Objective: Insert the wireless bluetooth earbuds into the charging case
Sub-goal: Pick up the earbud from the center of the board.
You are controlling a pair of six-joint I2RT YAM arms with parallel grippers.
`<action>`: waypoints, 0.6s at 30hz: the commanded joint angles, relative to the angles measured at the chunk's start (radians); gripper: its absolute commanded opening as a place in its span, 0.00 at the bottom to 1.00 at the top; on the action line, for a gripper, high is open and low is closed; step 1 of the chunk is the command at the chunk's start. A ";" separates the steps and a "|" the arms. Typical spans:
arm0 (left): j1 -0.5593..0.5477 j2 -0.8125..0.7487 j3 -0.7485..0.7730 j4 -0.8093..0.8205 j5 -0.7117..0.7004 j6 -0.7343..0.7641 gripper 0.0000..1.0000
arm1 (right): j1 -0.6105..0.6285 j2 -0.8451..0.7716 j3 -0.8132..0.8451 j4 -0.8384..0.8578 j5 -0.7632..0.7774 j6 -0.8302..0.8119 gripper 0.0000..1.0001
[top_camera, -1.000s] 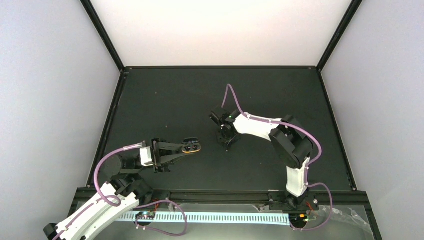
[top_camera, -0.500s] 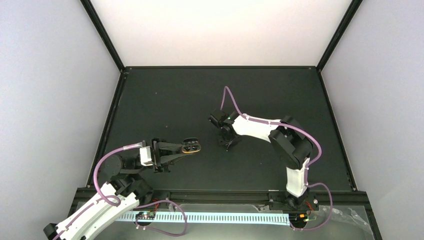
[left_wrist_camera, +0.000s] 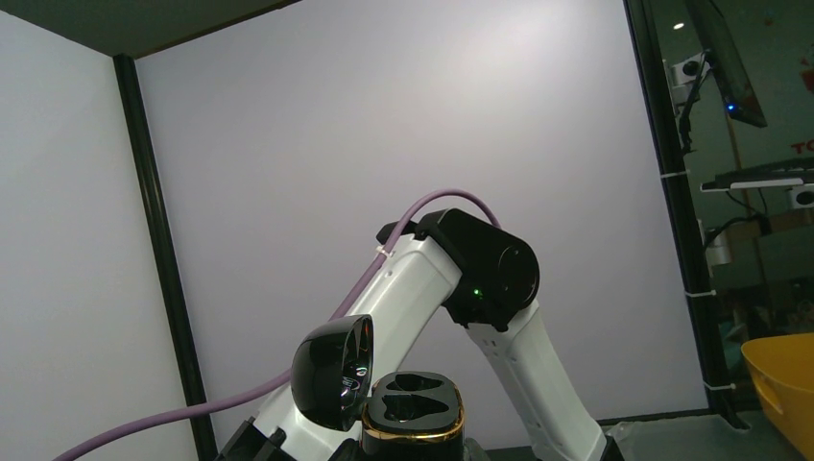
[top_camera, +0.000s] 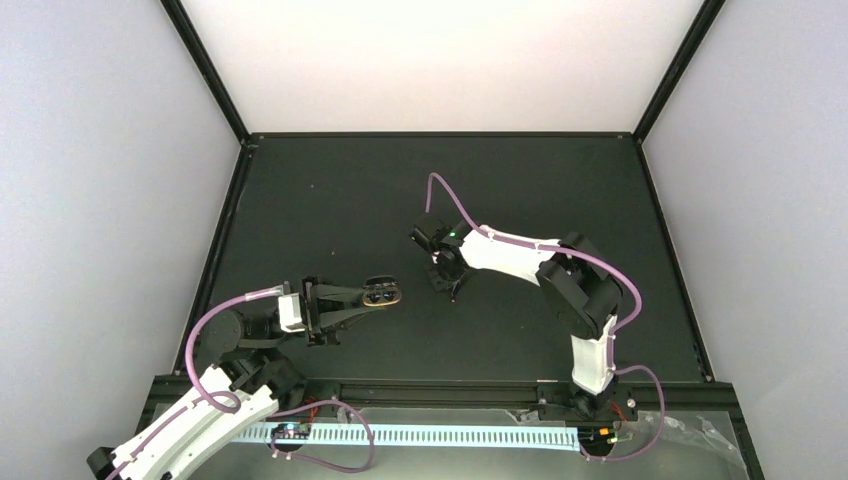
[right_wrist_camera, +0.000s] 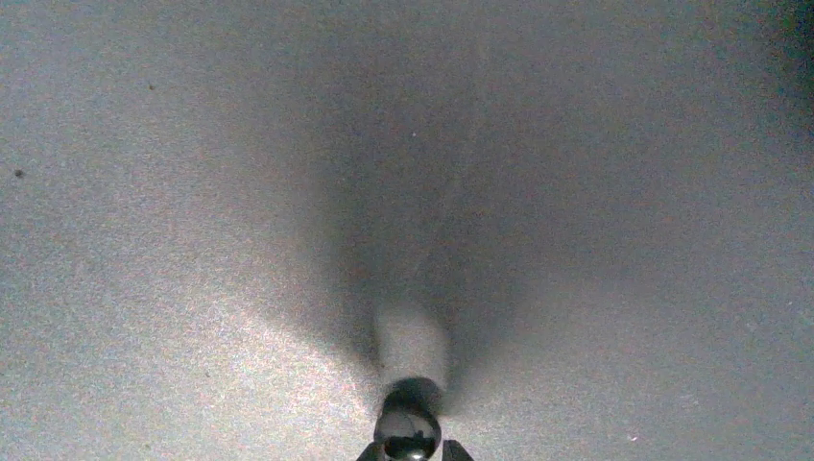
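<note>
The charging case [left_wrist_camera: 414,411] is glossy black with a gold rim, not white. It stands upright with its lid [left_wrist_camera: 331,372] swung open toward the back, and both sockets look empty. My left gripper [top_camera: 372,297] is shut on the case [top_camera: 384,294], holding it above the mat at centre left. Further right, my right gripper [top_camera: 446,282] points down at the mat. In the right wrist view one tiny black glossy earbud [right_wrist_camera: 408,430] sits between the fingertips of that gripper [right_wrist_camera: 410,451], which press close on both sides. I see no other earbud.
A dark mat [top_camera: 380,200] covers the table, bounded by a black frame [top_camera: 440,134] and white walls. The right arm [left_wrist_camera: 461,288] fills the middle of the left wrist view. A yellow bowl's edge [left_wrist_camera: 782,384] shows at the far right there.
My right gripper has shifted a little left and toward the back, and its jaws have narrowed. The left arm and the case have not moved.
</note>
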 commanded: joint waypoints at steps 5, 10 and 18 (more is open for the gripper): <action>-0.007 -0.003 0.024 0.027 0.012 -0.010 0.02 | 0.005 -0.029 0.025 -0.010 0.007 -0.020 0.32; -0.007 -0.003 0.024 0.031 0.014 -0.014 0.02 | 0.000 -0.039 0.020 0.009 0.035 0.160 0.36; -0.007 -0.006 0.024 0.035 0.016 -0.021 0.01 | -0.013 -0.023 -0.020 0.062 0.061 0.356 0.36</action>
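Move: The earbud sits right at the right fingertips, straight under the hand point by about 1 cm, with the nearly closed pads to either side of it. The charging case, held open by the left hand, is roughly 19 cm back, 9 cm to the left and 36 cm above the right hand. From the left hand the earbud lies about 20 cm ahead, 11 cm to its right and 36 cm below. The right fingers let go of the earbud, opening to a gap clearly wider than it. The hand first stays almost in place, then eases about 1 cm forward and half a centimetre up while the wrist turns some 15 degrees clockwise, the open fingers still pointing down on either side of the earbud. ##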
